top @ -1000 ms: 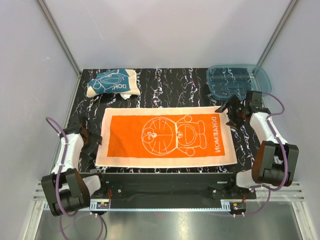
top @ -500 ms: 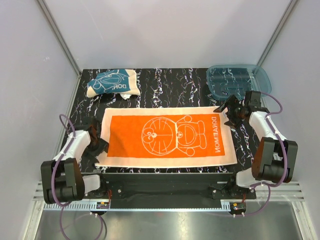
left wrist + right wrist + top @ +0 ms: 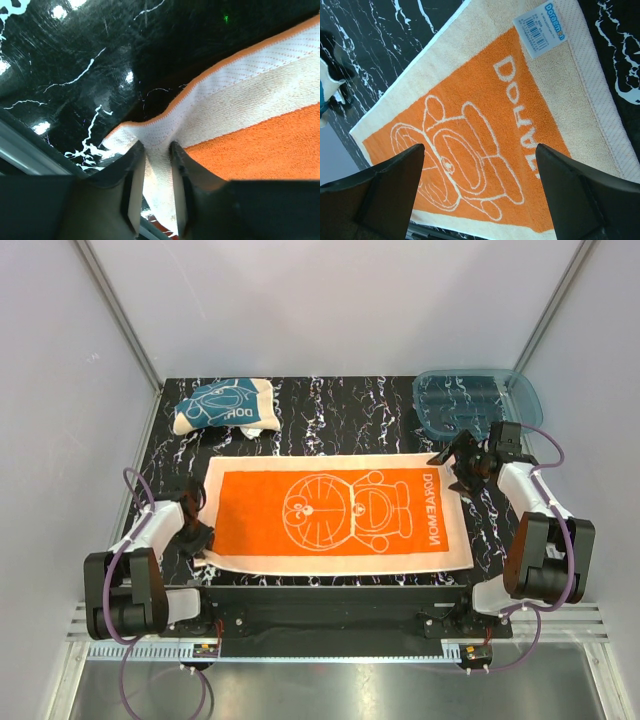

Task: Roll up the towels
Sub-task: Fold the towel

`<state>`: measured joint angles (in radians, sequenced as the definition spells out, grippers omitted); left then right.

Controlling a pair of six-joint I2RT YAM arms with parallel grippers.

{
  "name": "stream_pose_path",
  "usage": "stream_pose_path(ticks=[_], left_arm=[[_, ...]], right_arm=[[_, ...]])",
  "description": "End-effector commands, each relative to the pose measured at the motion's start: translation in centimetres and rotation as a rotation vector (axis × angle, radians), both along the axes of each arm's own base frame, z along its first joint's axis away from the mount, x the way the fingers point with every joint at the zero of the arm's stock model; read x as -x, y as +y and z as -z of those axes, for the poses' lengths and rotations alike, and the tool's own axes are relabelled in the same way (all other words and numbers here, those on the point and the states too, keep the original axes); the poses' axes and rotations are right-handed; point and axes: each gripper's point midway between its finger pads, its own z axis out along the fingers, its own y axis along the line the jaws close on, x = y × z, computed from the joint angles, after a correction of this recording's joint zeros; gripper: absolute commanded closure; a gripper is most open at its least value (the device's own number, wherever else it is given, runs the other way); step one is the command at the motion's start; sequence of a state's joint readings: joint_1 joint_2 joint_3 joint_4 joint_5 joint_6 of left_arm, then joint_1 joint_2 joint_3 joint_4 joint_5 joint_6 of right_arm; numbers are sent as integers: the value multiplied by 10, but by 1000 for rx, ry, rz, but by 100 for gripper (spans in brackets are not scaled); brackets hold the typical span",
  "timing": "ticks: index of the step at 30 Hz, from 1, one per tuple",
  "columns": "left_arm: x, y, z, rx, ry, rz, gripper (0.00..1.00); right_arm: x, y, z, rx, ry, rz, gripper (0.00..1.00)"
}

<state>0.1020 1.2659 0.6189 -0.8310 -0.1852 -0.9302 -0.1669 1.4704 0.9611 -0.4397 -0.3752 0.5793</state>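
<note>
The orange towel lies flat, print side up, across the black marble table. My left gripper is at its near left corner, shut on the cream border. The left wrist view shows that corner of the orange towel bunched up between the fingers of the left gripper. My right gripper hovers open over the towel's far right end. In the right wrist view the orange towel fills the space under the open right gripper. The teal towel lies crumpled at the back left.
A translucent blue plastic tray stands at the back right corner, just behind the right arm. A white paper label is attached to the orange towel's right end. Grey walls close in both sides of the table.
My left gripper has moved in from the left onto the towel's near left corner and closed on it, bunching the corner. The right gripper has stayed open and barely shifted.
</note>
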Motion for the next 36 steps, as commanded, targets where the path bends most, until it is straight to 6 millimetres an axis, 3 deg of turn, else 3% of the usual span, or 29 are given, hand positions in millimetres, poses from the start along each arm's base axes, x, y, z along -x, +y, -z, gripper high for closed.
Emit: stream_pose_path(ticks=[1,10,14,18,22,28,32,34,36], left_arm=[[-4,11,4,-58,-24,31,73],[-32,-13,-13,67,-185,120,75],[-46,-20,-21,101,-253,184,75],[-56,-29,-25,140,-308,249,75],[-65,-44,-27,216,-357,315,75],[-77,-60,-29,305,-411,380,75],[-81,-67,-31,362,-443,393,76],[-84,-68,-32,375,-459,390,76],[-85,-69,-34,388,-474,393,76]], right_arm=[[-3,-7,1,49,-8,0,0],[15,-37,-3,193,26,107,0],[47,-67,1,242,113,250,0],[79,-82,18,142,206,372,2],[106,-75,27,116,270,432,4],[153,-51,35,43,406,472,7],[170,-47,32,50,419,496,15],[178,-44,41,44,455,500,16],[185,-37,52,17,496,496,25]])
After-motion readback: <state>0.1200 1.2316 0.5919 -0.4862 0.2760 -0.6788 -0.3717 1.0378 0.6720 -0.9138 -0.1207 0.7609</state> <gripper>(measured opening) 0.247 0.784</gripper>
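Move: The left hand, almost at table height, already pinches the orange towel by its near left corner; the towel's far left corner lies some 25 cm straight ahead, and the blue towel about 38 cm ahead and 5 cm right. From the right hand, open and roughly 9 cm above the table, the near right corner is about 22 cm back and 10 cm right. The far right corner is 8 cm ahead and 6 cm right, the basket 23 cm ahead and 13 cm right. The right hand leaves the towel's far right end and swings back about 17 cm towards the near right corner, bowing out to its right and then partly in again, sinking nearly 4 cm while it turns clockwise, points more steeply down and starts to narrow its wide-open fingers without touching the cloth. Meanwhile the left hand keeps its pinch and draws the near left corner forward about 7 cm and to the right 6 cm over the towel, rising slightly, with its fingertips swinging forward and right. ##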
